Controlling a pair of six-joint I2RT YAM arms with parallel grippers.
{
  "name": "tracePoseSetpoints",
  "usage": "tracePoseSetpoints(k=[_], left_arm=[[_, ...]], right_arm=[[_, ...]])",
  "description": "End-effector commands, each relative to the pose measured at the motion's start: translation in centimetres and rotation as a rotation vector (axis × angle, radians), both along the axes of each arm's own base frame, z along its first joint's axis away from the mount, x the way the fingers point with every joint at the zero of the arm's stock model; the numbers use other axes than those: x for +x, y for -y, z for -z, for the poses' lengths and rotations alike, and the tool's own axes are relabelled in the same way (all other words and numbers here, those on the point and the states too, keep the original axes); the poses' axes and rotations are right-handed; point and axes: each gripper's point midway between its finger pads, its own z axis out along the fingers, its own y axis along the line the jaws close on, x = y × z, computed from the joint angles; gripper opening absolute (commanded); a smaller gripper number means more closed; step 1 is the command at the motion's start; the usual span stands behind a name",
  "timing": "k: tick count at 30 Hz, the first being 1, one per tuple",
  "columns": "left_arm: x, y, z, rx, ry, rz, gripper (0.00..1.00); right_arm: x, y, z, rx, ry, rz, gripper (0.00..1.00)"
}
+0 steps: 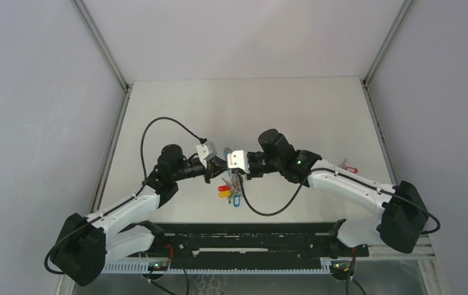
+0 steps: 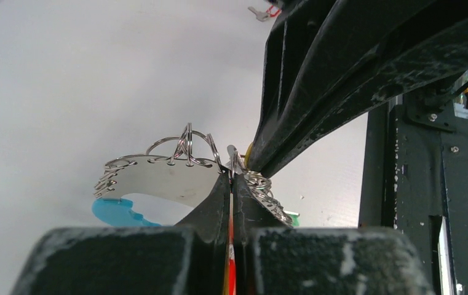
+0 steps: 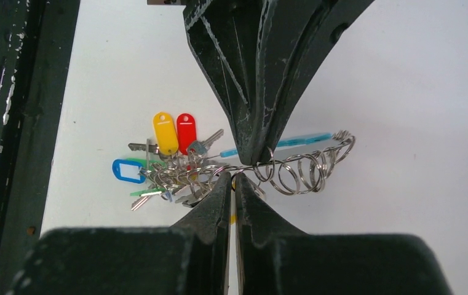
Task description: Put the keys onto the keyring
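Note:
The keyring (image 1: 231, 190) hangs above the white table, pinched between my two grippers at mid-table. My left gripper (image 1: 222, 167) is shut on its silver plate (image 2: 157, 178), fingertips meeting at the rim (image 2: 232, 175); a cyan section (image 2: 117, 212) curves below. A red-orange strip shows in the slit between those fingers. My right gripper (image 3: 232, 178) is shut on the ringed edge (image 3: 305, 166), facing the left gripper's tips (image 3: 256, 157). Yellow (image 3: 165, 132), red (image 3: 186, 130) and blue (image 3: 126, 170) tagged keys dangle from it. One red-tagged key (image 1: 349, 167) lies loose on the table, far right.
A black slotted rail (image 1: 249, 243) runs along the near edge between the arm bases. Grey walls with metal posts (image 1: 105, 49) enclose the table on three sides. A black cable (image 1: 268, 212) loops under the right arm.

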Motion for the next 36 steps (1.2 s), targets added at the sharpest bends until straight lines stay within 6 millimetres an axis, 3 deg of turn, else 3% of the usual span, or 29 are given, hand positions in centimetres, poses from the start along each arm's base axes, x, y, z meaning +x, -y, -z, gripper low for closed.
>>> tracePoseSetpoints(k=[1,10,15,20,30,36], left_arm=[[0.7,0.0,-4.9,-0.155,0.160,-0.033,0.00],[0.2,-0.3,-5.6,-0.258,0.197,-0.050,0.00],[-0.2,-0.4,-5.2,-0.258,0.224,-0.038,0.00],[-0.7,-0.3,-5.0,-0.258,0.247,-0.008,0.00],[-1.2,-0.1,-5.1,-0.263,0.265,0.023,0.00],[-0.6,-0.3,-5.4,-0.278,0.259,-0.015,0.00]], right_arm=[[-0.3,0.2,0.3,0.054,-0.061,0.015,0.00],[-0.7,0.7,0.5,0.091,-0.124,0.028,0.01],[-1.1,2.2,-2.1,0.189,-0.121,0.021,0.20],[-1.5,3.0,-4.7,0.276,-0.114,-0.022,0.28],[-0.9,1.9,-6.8,0.380,-0.152,-0.097,0.26],[-0.2,1.2,-5.9,0.358,-0.194,-0.028,0.28]])
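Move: The yellow-tagged key is pinched in the right fingertips; the keyring's ring, still held by the left hand, lies barely 1 cm ahead and 1 cm to the right hand's left, level with it. From the right hand, the light-blue handle is about 6 cm ahead, 1 cm left and 5 lower; the red tag some 6 cm back, 2 left and 6 lower. From the left hand, the yellow-tagged key is about 1 cm back and 1 cm right. The right fingers let go of the yellow-tagged key at the ring, opening about a quarter after a 1 cm dip, then back off roughly 3 cm to the right while rising some 4 cm, their tips tilting up, before easing slightly left again. The left hand keeps its pinch on the ring and, after a small dip, lifts the keyring about 3 cm, its fingers tipping up too. ##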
